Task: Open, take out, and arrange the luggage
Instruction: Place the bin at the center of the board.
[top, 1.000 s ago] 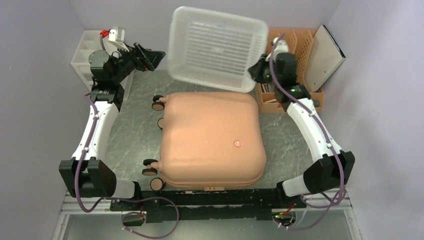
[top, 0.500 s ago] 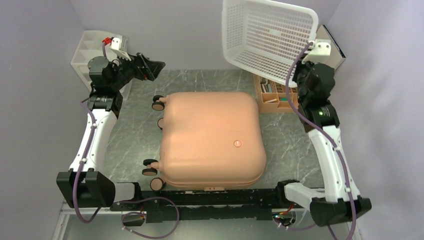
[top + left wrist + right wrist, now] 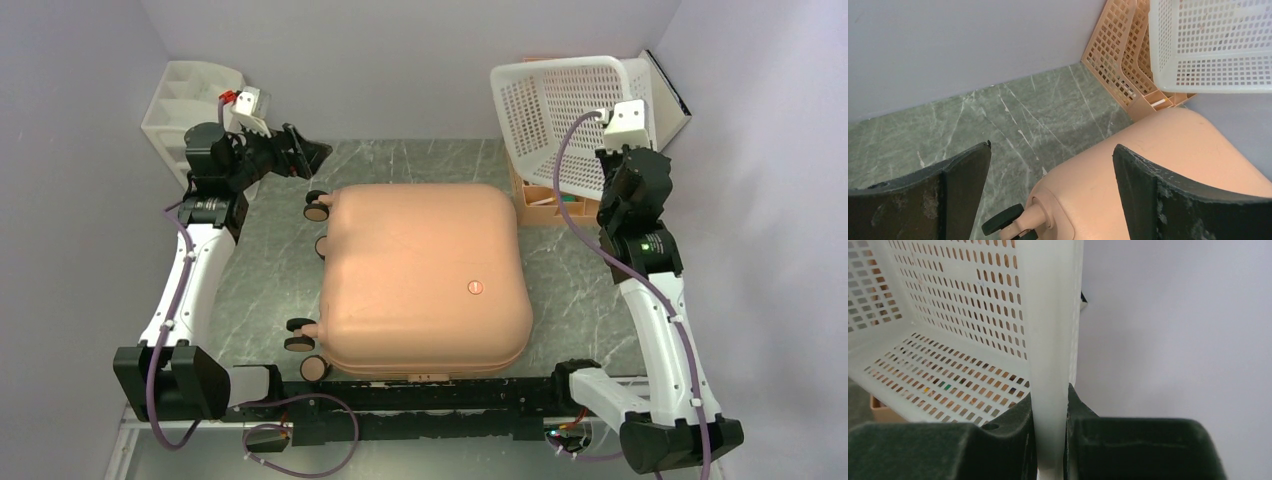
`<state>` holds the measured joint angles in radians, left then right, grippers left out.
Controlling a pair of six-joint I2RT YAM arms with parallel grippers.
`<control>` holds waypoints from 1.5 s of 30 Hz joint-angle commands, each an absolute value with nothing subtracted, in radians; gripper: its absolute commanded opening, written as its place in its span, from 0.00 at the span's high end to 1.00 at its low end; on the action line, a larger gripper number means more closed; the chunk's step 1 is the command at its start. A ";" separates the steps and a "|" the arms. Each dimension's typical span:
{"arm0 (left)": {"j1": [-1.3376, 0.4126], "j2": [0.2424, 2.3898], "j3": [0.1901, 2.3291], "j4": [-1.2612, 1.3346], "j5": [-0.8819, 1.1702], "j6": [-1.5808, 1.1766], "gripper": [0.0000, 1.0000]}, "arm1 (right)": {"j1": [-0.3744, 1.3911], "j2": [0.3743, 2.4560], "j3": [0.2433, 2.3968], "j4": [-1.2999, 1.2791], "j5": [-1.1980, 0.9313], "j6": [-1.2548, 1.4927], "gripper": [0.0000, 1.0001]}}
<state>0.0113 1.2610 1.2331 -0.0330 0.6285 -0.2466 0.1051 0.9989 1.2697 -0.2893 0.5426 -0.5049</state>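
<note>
The luggage [image 3: 425, 275] is a salmon-pink hard-shell suitcase lying flat and closed in the middle of the table, black wheels [image 3: 316, 210] toward the left. My left gripper [image 3: 305, 153] hovers open above the far-left corner, near the wheels, holding nothing; the left wrist view shows the luggage [image 3: 1148, 170] and one wheel [image 3: 1004, 219] between its spread fingers [image 3: 960, 180]. My right gripper [image 3: 612, 170] is shut on the rim of a white perforated basket [image 3: 560, 115], held tilted in the air at the far right. In the right wrist view the basket [image 3: 1050, 365] rim runs between the pads.
An orange-tan slotted file rack [image 3: 545, 200] stands at the far right, under the basket, also visible as a rack [image 3: 1120, 55] in the left wrist view. A white organiser [image 3: 185, 100] sits at the far left. A grey flat box [image 3: 665, 100] leans on the right wall.
The right arm has swung the white basket from above the luggage to the far right and raised it over the rack. The left gripper has opened slightly wider and shifted slightly.
</note>
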 commanded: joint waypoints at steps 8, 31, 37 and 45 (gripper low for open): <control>0.008 1.198 1.212 -0.098 0.633 -0.109 0.04 | -0.122 1.072 1.200 -0.090 0.395 -0.555 1.00; 0.008 1.178 1.128 -0.092 0.635 -0.079 0.04 | -0.497 1.438 1.194 0.294 -0.079 -0.469 0.80; 0.008 1.175 1.129 -0.094 0.633 -0.075 0.03 | -0.498 1.495 1.198 0.327 -0.083 -0.446 0.65; 0.008 1.170 1.123 -0.113 0.630 -0.057 0.03 | -0.497 1.521 1.157 0.355 -0.093 -0.395 0.49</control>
<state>0.0113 1.1866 1.1187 -0.1188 0.6289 -0.0879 -0.5011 1.5124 1.1698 0.2718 -0.0715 -0.4339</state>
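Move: The white basket hangs tilted from the right hand, its middle about 12 cm to the left and 4 cm ahead. It goes to the orange rack, whose middle stands about 14 cm ahead, 5 cm left and some 28 cm below. The white panel leans about 18 cm to the right of the rack's middle and 4 cm farther out. From the left hand the rack lies roughly 63 cm right, 10 cm ahead and 23 cm lower. The white basket, still pinched by its right rim, is carried by the right hand about 17 cm right and 12 cm down, then mainly forward, some 12 cm in all, over the orange rack; near the end the fingers ease partly open around the rim. The empty, open left hand sinks about 4 cm and draws back 2 beside the suitcase's far wheels, then stays. ##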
